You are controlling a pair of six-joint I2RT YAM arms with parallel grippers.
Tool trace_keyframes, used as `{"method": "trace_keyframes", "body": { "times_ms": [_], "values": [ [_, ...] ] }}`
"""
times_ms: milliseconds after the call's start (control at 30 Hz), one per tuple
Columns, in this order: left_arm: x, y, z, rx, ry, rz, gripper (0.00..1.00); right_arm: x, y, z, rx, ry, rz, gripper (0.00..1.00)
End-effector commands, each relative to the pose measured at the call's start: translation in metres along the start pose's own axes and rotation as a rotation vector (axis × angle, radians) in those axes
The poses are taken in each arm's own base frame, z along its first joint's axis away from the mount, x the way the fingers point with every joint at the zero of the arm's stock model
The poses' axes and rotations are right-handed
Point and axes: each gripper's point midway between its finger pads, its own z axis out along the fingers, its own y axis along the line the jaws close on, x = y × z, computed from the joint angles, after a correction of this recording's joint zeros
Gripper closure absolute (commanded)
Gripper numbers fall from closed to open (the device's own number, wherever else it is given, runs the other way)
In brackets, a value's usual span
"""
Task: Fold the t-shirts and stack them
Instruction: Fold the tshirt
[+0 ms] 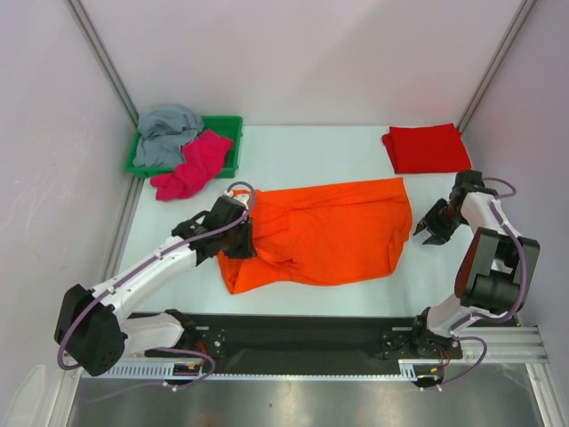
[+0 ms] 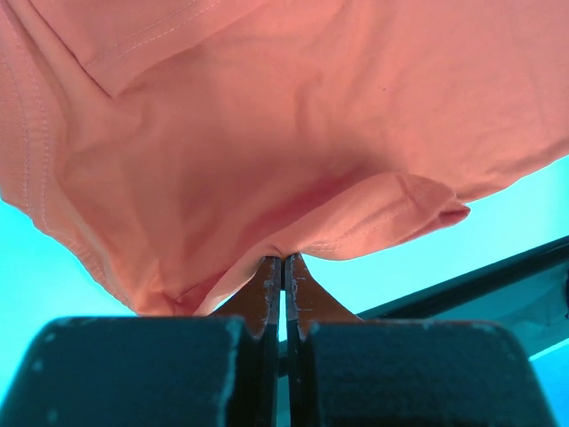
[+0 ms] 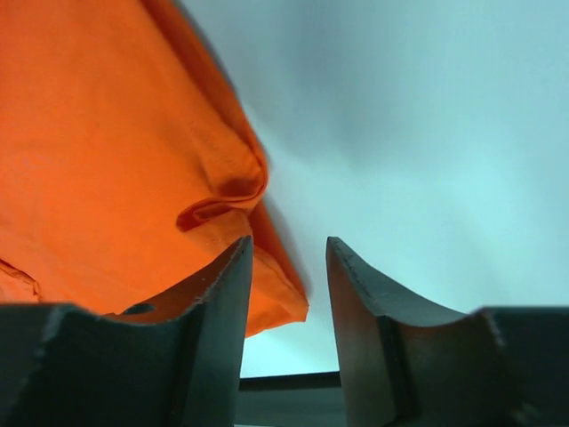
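Note:
An orange t-shirt (image 1: 324, 233) lies crumpled across the middle of the table. My left gripper (image 1: 244, 228) is shut on a fold at its left edge, and the cloth (image 2: 293, 133) hangs over the closed fingertips (image 2: 283, 260) in the left wrist view. My right gripper (image 1: 432, 229) hovers just right of the shirt, open and holding nothing. In the right wrist view (image 3: 289, 245) the shirt's corner (image 3: 107, 160) lies beyond the left finger. A folded red t-shirt (image 1: 427, 148) rests at the back right. A grey t-shirt (image 1: 167, 133) and a magenta t-shirt (image 1: 191, 166) are heaped at the back left.
A green tray (image 1: 228, 130) at the back left holds the grey shirt, and the magenta one spills over its front edge. White walls close in on both sides. A black rail (image 1: 302, 331) runs along the near edge between the arm bases.

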Motion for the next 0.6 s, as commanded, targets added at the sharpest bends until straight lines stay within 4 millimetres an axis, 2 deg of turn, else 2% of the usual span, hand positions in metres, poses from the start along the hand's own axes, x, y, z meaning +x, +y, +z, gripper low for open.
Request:
{"method": "trace_keyframes", "body": {
  "times_ms": [0,33,133,200,367,567],
  "values": [
    [-0.011,-0.009,0.000,0.037,-0.025,-0.026,1.00,0.007,-0.001,-0.002,-0.072,0.023,-0.001,0.57],
    [-0.010,-0.009,0.001,0.036,-0.017,-0.028,1.00,0.005,0.004,0.002,-0.102,0.019,-0.006,0.58],
    [-0.013,-0.011,0.002,0.038,-0.014,-0.033,1.00,0.014,0.026,0.010,-0.244,0.068,-0.032,0.57],
    [-0.014,-0.012,0.001,0.039,-0.013,-0.033,1.00,0.019,0.027,0.019,-0.261,0.106,-0.024,0.53],
    [-0.014,-0.012,0.001,0.033,-0.008,-0.036,0.99,0.021,0.029,0.030,-0.298,0.101,-0.017,0.52],
    [-0.014,-0.011,0.000,0.026,-0.005,-0.036,1.00,0.024,0.030,0.037,-0.303,0.117,-0.015,0.61]
  ]
}}
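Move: About 5 cm to the right hand's left, level with it fore and aft and some 4 cm lower, lies the small turned-in fold on the t-shirt's right edge. The t-shirt's far right corner is about 14 cm ahead of the hand and 6 left; its near right corner is 8 cm back and 8 left. The red stack sits some 22 cm straight ahead. From the left hand, the fold lies roughly 35 cm right, 5 ahead and 8 below. Swinging left and sinking, the open right gripper goes about 4 cm towards the t-shirt's right edge and some 3.5 cm down, rolling about 15 degrees so its fingertips slant leftward. The half-open fingers come to straddle the turned-in fold without closing; contact can't be made out. The left hand keeps its pinch on the near-left cloth and sinks about 1 cm. ##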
